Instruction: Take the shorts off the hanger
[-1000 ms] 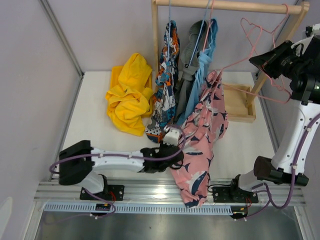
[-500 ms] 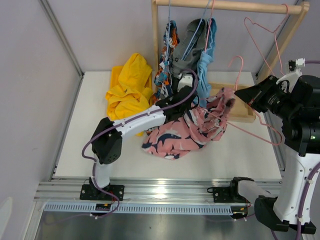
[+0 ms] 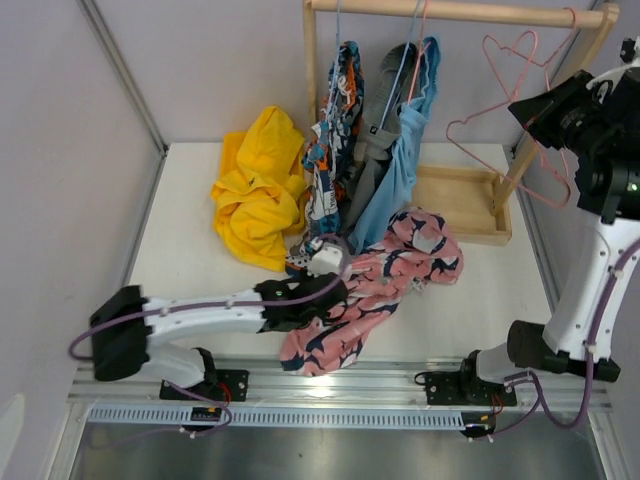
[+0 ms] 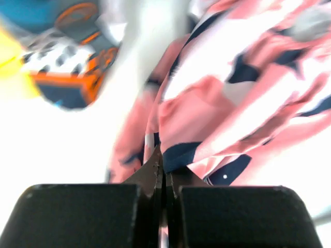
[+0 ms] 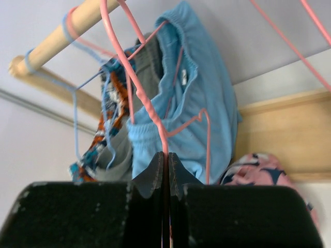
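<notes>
The pink shorts with navy-white print [image 3: 385, 275] lie crumpled on the table, off the pink wire hanger [image 3: 497, 45]. My left gripper [image 3: 332, 293] is low at their near-left edge, shut on a fold of the pink shorts [image 4: 207, 108]. My right gripper [image 3: 522, 110] is raised at the far right and shut on the bare pink hanger [image 5: 154, 114]. Blue-orange print shorts [image 3: 335, 150], grey shorts [image 3: 378, 125] and light blue shorts [image 3: 400, 170] hang from the rail. Yellow shorts [image 3: 258, 195] lie in a heap on the table.
The wooden rack's top rail [image 3: 460, 12] spans the back, with its flat wooden base [image 3: 470, 205] on the table behind the pink shorts. Walls close in the table at left and back. The metal mounting rail [image 3: 330, 385] runs along the near edge.
My left gripper swept from near the rack back toward the near edge, dragging the pink shorts along. My right gripper lifted the hanger up and right, now free of the shorts.
</notes>
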Tool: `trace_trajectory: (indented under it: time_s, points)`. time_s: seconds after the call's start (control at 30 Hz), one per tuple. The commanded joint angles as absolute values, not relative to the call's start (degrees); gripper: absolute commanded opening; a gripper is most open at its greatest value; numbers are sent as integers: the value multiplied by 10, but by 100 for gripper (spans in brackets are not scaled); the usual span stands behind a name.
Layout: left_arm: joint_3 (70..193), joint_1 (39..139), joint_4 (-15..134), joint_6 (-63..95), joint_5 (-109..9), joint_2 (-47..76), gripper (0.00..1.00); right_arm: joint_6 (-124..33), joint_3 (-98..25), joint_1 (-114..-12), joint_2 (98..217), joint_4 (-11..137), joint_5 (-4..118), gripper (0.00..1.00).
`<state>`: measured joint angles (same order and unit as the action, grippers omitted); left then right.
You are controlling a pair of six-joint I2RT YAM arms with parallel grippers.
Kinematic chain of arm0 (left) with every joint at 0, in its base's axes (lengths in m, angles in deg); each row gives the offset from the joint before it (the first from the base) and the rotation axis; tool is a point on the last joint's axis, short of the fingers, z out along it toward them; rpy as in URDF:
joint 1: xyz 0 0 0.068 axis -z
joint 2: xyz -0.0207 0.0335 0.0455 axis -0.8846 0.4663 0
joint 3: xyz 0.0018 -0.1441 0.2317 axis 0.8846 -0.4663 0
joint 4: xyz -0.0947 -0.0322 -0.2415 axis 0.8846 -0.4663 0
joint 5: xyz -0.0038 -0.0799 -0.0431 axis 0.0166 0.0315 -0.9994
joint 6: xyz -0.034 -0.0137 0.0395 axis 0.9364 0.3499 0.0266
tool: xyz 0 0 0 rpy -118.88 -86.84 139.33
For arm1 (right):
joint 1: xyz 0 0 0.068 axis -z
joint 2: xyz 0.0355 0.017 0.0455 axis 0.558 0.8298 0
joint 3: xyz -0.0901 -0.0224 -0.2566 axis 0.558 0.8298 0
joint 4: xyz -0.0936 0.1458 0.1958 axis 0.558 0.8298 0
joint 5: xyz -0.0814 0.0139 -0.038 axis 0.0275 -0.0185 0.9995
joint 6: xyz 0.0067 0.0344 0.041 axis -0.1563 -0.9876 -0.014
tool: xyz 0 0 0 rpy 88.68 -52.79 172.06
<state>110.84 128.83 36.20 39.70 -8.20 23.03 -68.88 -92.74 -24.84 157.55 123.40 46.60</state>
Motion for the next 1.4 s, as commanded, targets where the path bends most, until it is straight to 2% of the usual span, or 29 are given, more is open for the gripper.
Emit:
trace_trajectory:
  time_s: [0.0,0.1,0.27,0.4,0.6,0.7,0.87,0.97,1.07,1.23,1.37]
  points:
    - [1101,1296,289,459,-26,75,0,-695,-938,-240,1625,1151,478,0]
    - [1121,1295,230,432,0,-77,0,-704,-945,-233,1670,1110,481,0]
    - [1193,1273,157,370,58,-148,0,-728,-1074,-227,1768,1108,473,0]
    - [1205,1267,144,353,77,-149,0,-749,-1075,-221,1766,1084,448,0]
    - [1180,1263,166,354,75,-147,0,-786,-971,-202,1663,1018,408,0]
    - [1173,1261,174,353,74,-144,0,-805,-978,-172,1648,1013,376,0]
    - [1179,1257,176,344,84,-151,0,-830,-978,-150,1675,962,365,0]
    - [1195,1241,182,308,72,-163,0,-843,-1017,-152,1739,952,368,0]
    - [1247,1190,174,251,51,-142,0,-844,-1049,-159,1807,952,371,0]
    - [1357,1119,212,120,38,-87,0,-813,-1034,-184,1837,951,400,0]
    - [1500,994,244,53,-43,-12,0,-804,-997,-192,1839,942,407,0]
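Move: The left hand grips the bunched pink shorts. From it the yellow tray, heaped with the yellow shorts, lies about 22 cm ahead, 18 cm left and 6 cm down; the printed shorts hang roughly 15 cm ahead, 2 cm left and 18 cm up. The right hand holds the empty pink hanger, the rack's bar about 12 cm straight ahead and 12 cm above it, and the light blue shorts some 8 cm ahead, 17 cm left and 20 cm below. Keeping the pink shorts pinched, the left hand rises fast by about 20 cm while swinging left, pauses near that height, then climbs on and slightly forward to finish some 30 cm up and 18 cm left, nearly in line sideways with the yellow tray, its fingers tipping up by roughly 30 degrees. The right hand, still shut on the hanger's wire, pushes forward by the rack's right end, draws back while rising, then drives forward and down again, ending about 20 cm farther out and a little right. ##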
